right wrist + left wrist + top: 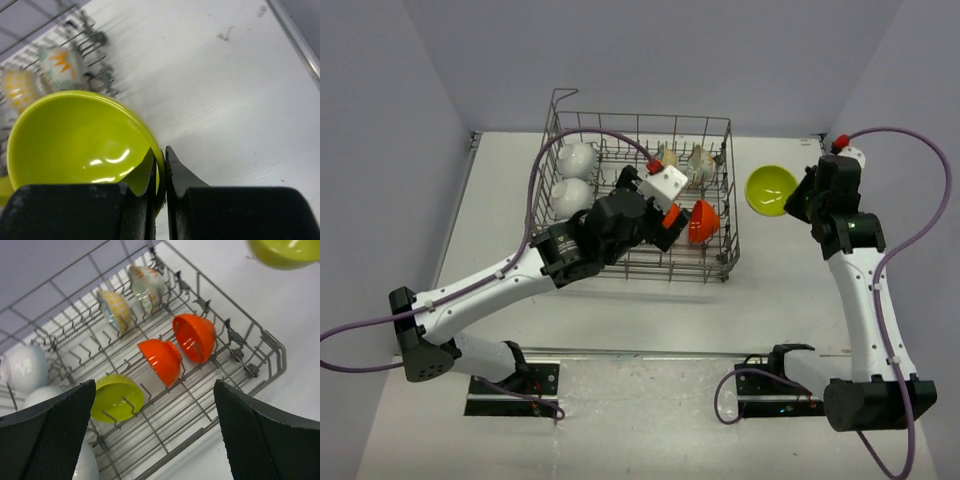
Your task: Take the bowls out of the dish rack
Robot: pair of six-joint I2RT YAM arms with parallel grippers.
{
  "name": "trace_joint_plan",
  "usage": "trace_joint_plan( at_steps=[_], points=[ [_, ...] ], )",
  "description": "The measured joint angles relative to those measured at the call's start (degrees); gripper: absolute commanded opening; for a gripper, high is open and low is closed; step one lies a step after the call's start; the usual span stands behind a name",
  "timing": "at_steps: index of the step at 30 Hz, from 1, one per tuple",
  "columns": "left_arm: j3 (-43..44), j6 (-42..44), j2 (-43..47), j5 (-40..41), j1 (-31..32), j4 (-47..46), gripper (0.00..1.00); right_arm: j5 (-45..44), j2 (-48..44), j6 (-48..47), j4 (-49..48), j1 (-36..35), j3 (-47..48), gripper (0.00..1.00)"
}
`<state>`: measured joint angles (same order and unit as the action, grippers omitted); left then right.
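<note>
The grey wire dish rack (730,200) stands at the back centre, with several bowls propped between its tines. In the left wrist view I see two orange bowls (161,360) (196,336), a yellow-green bowl (117,396), two floral bowls (116,310) and white bowls (24,367). My left gripper (155,435) hangs open above the rack's near side with nothing between its fingers. To the right of the rack, my right gripper (160,165) is shut on the rim of another yellow-green bowl (75,140), which also shows from above (770,189).
The rack's raised corner loop (560,95) sticks up at the back left. Grey walls close in the table on the left, back and right. Bare white tabletop (650,320) lies between the rack and the arm bases.
</note>
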<state>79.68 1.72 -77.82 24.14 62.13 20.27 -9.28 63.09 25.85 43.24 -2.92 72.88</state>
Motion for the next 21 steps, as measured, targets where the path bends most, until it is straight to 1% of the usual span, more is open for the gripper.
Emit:
trace_joint_plan(
  at_steps=[3,5,7,10,14,17,21],
  points=[
    [2.4,-8.1,0.1,3.1,-6.4,3.8,1.0,-2.5,2.1,2.8,-6.8,6.3,-5.0,0.0],
    [2.7,-12.8,0.8,5.0,-10.7,5.7,1.0,-4.1,5.4,4.9,-11.4,9.3,-8.9,0.0],
    [2.6,-16.6,1.9,6.3,-13.1,7.4,1.0,-5.2,9.6,6.8,-14.7,10.9,-12.4,0.0],
    [1.6,-20.6,5.0,6.6,-13.6,8.7,1.0,-4.9,17.3,8.4,-17.1,12.5,-14.2,0.0],
    [1.3,-22.7,8.5,6.9,-13.4,9.6,1.0,-2.6,25.7,9.6,-20.3,15.0,-14.2,0.0],
    [1.2,-23.9,9.2,7.7,-13.5,10.1,1.0,-1.1,29.9,10.0,-21.1,16.0,-13.4,0.0],
    [1.0,-25.9,8.1,7.6,-13.8,11.0,1.0,0.7,36.8,10.0,-21.4,16.0,-9.5,0.0]
  ],
)
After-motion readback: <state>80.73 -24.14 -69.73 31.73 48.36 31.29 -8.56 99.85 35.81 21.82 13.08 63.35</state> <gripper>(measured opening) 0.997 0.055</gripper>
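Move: From the left hand, empty, the green bowl still in the rack lies roughly 12 cm ahead, 7 cm left and 26 cm below; the inner orange bowl is 13 cm ahead, 5 cm right, the near white bowl 9 cm ahead, 18 cm left. The right hand already holds a green bowl by its rim; the bare table spot lies about 8 cm ahead, 4 cm right, 26 cm down, and the outer orange bowl 6 cm ahead, 15 cm left. Right hand lowers its gripped bowl some 24 cm, also rightward, towards bare table; open left hand swings 11 cm left. ##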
